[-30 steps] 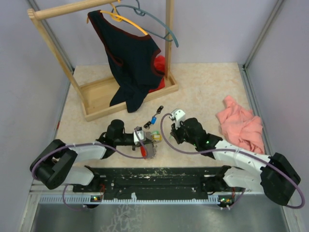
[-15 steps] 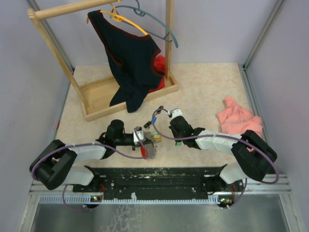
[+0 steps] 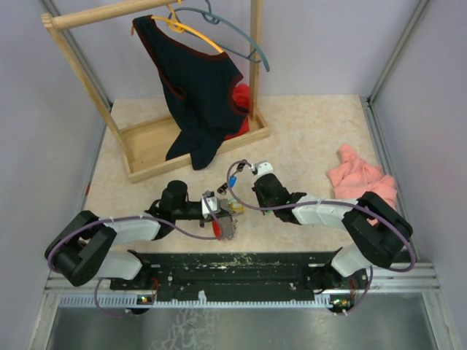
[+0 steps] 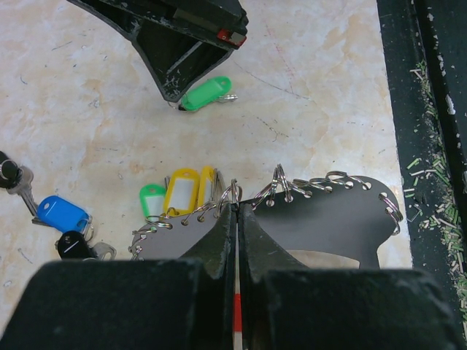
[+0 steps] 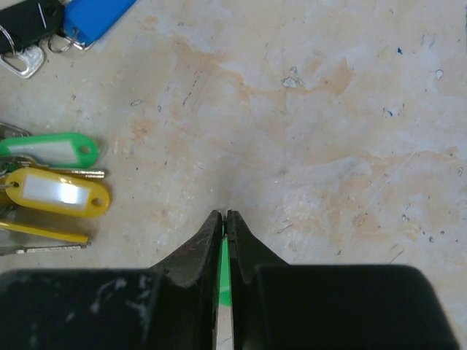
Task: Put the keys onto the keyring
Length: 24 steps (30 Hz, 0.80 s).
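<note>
My left gripper [image 4: 236, 206] is shut on the top edge of the keyring [image 4: 321, 211], a grey piece edged with small wire rings, low over the table. A green key [image 4: 152, 198] and a yellow key [image 4: 182, 191] hang from it. A loose green key [image 4: 206, 92] lies flat further out, and my right gripper [image 4: 175, 98] is shut with its tip at that key's left end. I cannot tell whether it pinches the key. A blue key [image 4: 62, 214] lies to the left. The right gripper [image 5: 224, 214] points at the loose green key in the right wrist view.
A wooden clothes rack [image 3: 146, 149] with a dark garment [image 3: 197, 95] and hangers stands at the back left. A pink cloth [image 3: 361, 182] lies at the right. A black fob [image 4: 73, 244] sits by the blue key. The black rail [image 3: 233, 266] runs along the near edge.
My right arm has come down by the loose keys. The left arm and the keyring have not moved.
</note>
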Tool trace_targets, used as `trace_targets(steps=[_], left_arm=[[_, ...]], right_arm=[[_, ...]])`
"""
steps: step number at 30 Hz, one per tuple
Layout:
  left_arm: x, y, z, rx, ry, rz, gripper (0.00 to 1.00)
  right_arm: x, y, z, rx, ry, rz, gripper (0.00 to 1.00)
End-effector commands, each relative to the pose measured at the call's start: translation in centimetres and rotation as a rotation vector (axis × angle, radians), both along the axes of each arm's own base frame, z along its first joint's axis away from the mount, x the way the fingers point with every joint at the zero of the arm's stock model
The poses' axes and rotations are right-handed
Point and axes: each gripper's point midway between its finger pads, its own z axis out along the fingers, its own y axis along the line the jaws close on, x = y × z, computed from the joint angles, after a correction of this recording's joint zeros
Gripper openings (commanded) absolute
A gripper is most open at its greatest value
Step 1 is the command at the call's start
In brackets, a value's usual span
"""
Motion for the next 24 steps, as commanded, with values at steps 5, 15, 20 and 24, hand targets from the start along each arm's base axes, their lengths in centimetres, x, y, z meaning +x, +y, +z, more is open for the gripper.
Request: trace_targets(steps=[5, 15, 20, 24], left_arm=[[0.2, -0.3, 0.6, -0.017, -0.024, -0.009, 0.01], [0.2, -0.3, 0.6, -0.014, -0.019, -0.005, 0.01], [0.2, -0.3, 0.6, -0.014, -0.02, -0.005, 0.01], [0.2, -0.3, 0.5, -0.013, -0.018, -0.005, 0.01]], right_arm=[[-1.3, 1.2, 2.3, -0.01, 0.096, 0.074, 0.22], [-1.2, -0.9, 4.5, -0.016, 0.349, 0.086, 0.36], [-0.7, -1.7, 4.1, 0.051, 0.488, 0.103, 0.36], [-0.4, -1.3, 3.6, 0.075, 0.532, 0.139, 0.36]])
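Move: The green-tagged key lies on the table about 3 cm back and 1 cm right of the right hand's nearly shut fingertips, roughly 1 cm below them. The yellow tags hang some 9 cm left and 3 cm back of this hand. The blue tag is about 10 cm left and 8 cm ahead. From the left hand, still holding the keyring, the green-tagged key is some 13 cm right, 2 cm ahead and 5 cm lower. The right hand first draws back about 1.5 cm, low over the table towards the green-tagged key, its fingers already starting to part. It then turns to rise some 4 cm and come forward again while drifting about 2.5 cm right, away from the keyring, sinking slightly at the end as the fingers open to about a third and the wrist tips some 25 degrees more steeply down, leaving the gripper clear above the table and away from the key. ##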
